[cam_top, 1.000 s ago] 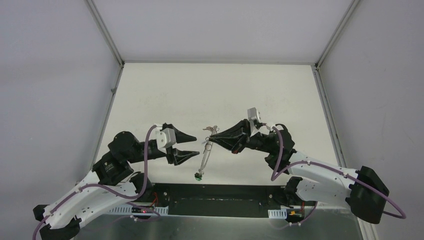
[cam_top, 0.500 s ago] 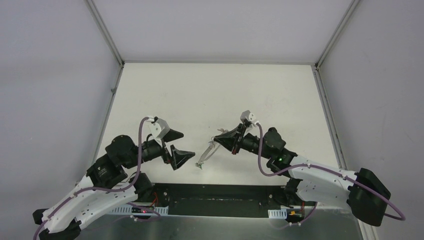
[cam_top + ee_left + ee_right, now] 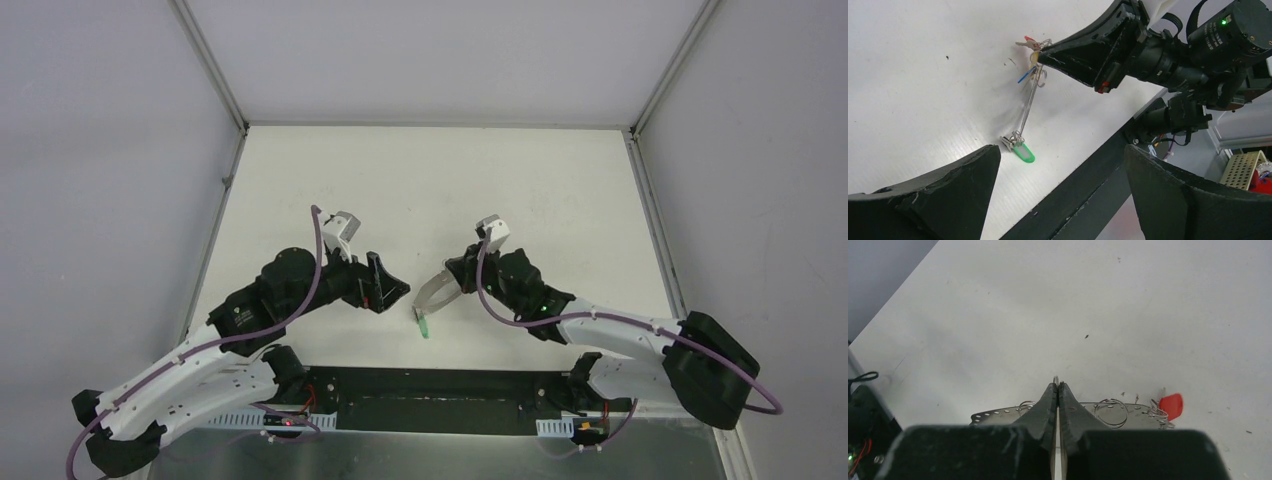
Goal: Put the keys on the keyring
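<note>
The keyring (image 3: 432, 297) is a thin metal hoop with small holes and silver split rings (image 3: 1110, 412) along its rim. My right gripper (image 3: 447, 283) is shut on its upper rim (image 3: 998, 415) and holds it tilted, with its lower end down at the table. A key with a green tag (image 3: 424, 327) hangs from that low end and lies on the table (image 3: 1024, 153). Keys with red (image 3: 1171, 406) and blue (image 3: 1025, 76) tags hang near the grip. My left gripper (image 3: 385, 288) is open and empty, just left of the hoop, not touching it (image 3: 1062, 150).
The black base rail (image 3: 440, 385) runs along the table's near edge, close below the green tag. White walls and aluminium posts (image 3: 212, 70) enclose the white table (image 3: 430, 180). A perforated beige bin (image 3: 1243, 167) sits off the table beyond the rail.
The right gripper has carried the keyring down and to the right, so the green-tagged key now rests on the table. The left gripper has opened wider and turned.
</note>
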`<action>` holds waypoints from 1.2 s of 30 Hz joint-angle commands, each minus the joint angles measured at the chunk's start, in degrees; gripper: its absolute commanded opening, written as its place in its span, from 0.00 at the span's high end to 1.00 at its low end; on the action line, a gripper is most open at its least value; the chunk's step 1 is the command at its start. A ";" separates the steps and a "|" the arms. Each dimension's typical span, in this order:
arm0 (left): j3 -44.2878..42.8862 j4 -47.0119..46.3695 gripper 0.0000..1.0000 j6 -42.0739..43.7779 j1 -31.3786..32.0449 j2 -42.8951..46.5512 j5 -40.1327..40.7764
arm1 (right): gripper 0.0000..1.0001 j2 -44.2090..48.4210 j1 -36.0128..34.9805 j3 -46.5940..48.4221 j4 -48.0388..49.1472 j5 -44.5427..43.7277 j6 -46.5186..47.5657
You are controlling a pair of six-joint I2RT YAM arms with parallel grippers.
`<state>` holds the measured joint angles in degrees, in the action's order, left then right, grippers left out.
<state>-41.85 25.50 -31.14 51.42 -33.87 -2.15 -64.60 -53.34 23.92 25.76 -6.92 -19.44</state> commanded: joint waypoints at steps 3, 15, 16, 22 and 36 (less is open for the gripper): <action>-2.14 -2.75 0.01 -7.94 0.34 -1.75 3.32 | 0.89 -7.59 3.42 6.82 -1.99 -6.92 -3.13; 0.01 -2.59 0.01 -3.94 0.25 0.41 10.40 | 0.35 -8.68 21.78 11.23 -1.05 12.21 -3.33; -0.03 -2.52 0.01 -3.44 0.24 0.09 11.28 | 0.32 -7.97 23.22 10.67 -1.06 13.38 -3.37; -0.13 -2.06 0.01 -0.20 -0.32 -2.71 16.22 | 0.11 -0.21 29.73 6.55 -4.05 14.72 -1.67; 4.55 -2.58 0.01 11.46 -27.16 -9.29 10.59 | 0.00 16.61 40.01 3.23 -27.29 2.46 11.74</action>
<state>-37.58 24.18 -26.04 29.08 -42.72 8.95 -51.29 -14.90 28.14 5.48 1.87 -12.95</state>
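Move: The right hand still grips the keyring, whose middle hangs about 5 cm back, 3 cm left and 6 cm below it; the bare table spot for it is some 2 cm back, 2 cm left and 12 cm down. The green tag dangles roughly 13 cm back, 6 cm left and 12 cm below. From the open left hand, that spot lies about 10 cm right, 3 cm back and 23 cm below. Right hand opens, lets go of the keyring, goes 11 cm forward, then right; left goes forward-left, down. ##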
